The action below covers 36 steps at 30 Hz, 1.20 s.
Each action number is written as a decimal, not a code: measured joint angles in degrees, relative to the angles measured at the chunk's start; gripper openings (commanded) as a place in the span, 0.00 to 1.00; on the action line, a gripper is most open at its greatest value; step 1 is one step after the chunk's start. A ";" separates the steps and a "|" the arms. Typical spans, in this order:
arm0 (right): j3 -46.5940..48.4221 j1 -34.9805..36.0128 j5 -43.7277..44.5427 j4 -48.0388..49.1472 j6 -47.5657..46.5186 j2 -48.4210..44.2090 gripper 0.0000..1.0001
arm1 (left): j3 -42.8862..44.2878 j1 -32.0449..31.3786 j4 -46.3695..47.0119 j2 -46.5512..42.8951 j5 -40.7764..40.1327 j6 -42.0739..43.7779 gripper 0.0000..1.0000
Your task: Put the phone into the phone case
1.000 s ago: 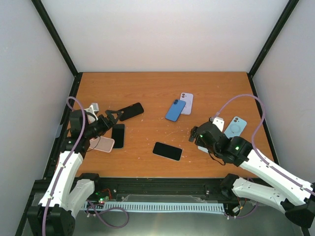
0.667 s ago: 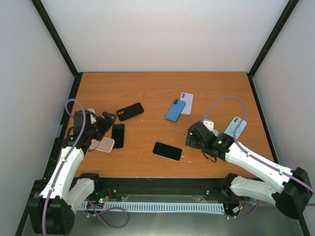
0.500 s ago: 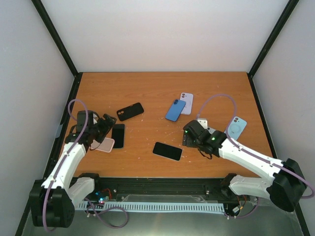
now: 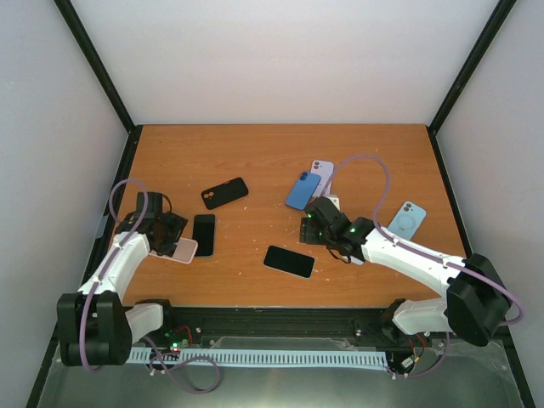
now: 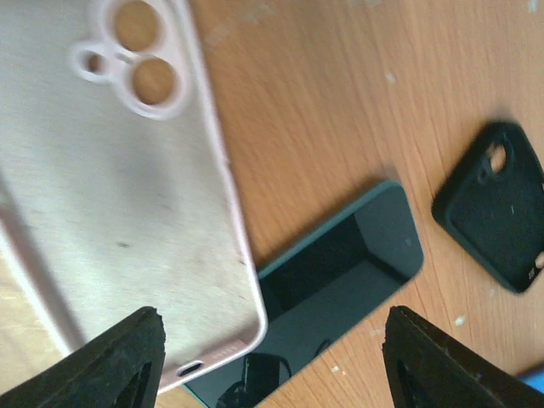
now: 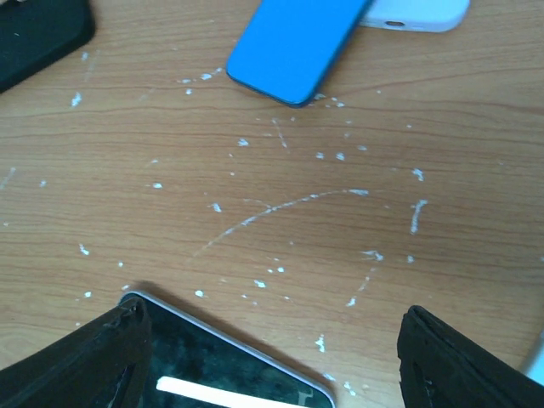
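Note:
A pink phone case (image 4: 176, 249) lies at the table's left, with a dark phone (image 4: 203, 235) face up right beside it. My left gripper (image 4: 166, 234) hangs over the two, open. In the left wrist view its fingers (image 5: 119, 357) stand wide apart above the pink case's (image 5: 110, 195) lower corner and the dark phone (image 5: 340, 280), gripping nothing. A second black phone (image 4: 289, 261) lies mid-table. My right gripper (image 4: 308, 231) is open just behind it, and the phone's corner (image 6: 221, 365) shows between its fingertips (image 6: 467, 357).
A black case (image 4: 225, 193) lies behind the left phone. A blue phone (image 4: 303, 190) rests partly on a pale lilac case (image 4: 322, 174) at centre back. A light blue case (image 4: 405, 220) sits at the right, beside the right arm's cable.
The left gripper has drawn back from the black case to over the pink case. The right arm has swung left from the light blue case toward the middle phone.

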 measured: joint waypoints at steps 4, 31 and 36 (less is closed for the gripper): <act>-0.92 0.00 -1.36 2.29 -0.11 -0.15 0.78 | -0.22 2.49 -3.58 -3.67 -4.02 -3.39 0.60; -5.18 0.00 -1.97 2.69 -0.15 -5.77 0.80 | -8.98 3.34 -0.11 1.66 -3.06 -8.37 0.02; -5.18 0.00 -2.01 2.54 -0.17 -6.49 0.80 | -9.03 3.37 -0.11 1.44 -2.80 -7.96 0.00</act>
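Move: The pink phone case lies under the left hand, its middle about 2 cm back, 3 cm left and 6 cm below, with its long sides running left-right. Near its right end lies a dark phone, some 2 cm ahead of the left hand and 6 cm right; a black case is about 17 cm ahead and 13 cm right. From the right hand the pink case is roughly 43 cm left and 2 cm back. The pink phone case's near long wall is what the left fingers go for: the hand first slips left and back above the case, then comes back and down onto that rim, about 5 cm back and 6 cm down in all. The wrist turns roughly 10 degrees counter-clockwise and tips closer to vertical; from part open the fingers shut fully, pinching the thin wall between their tips. ##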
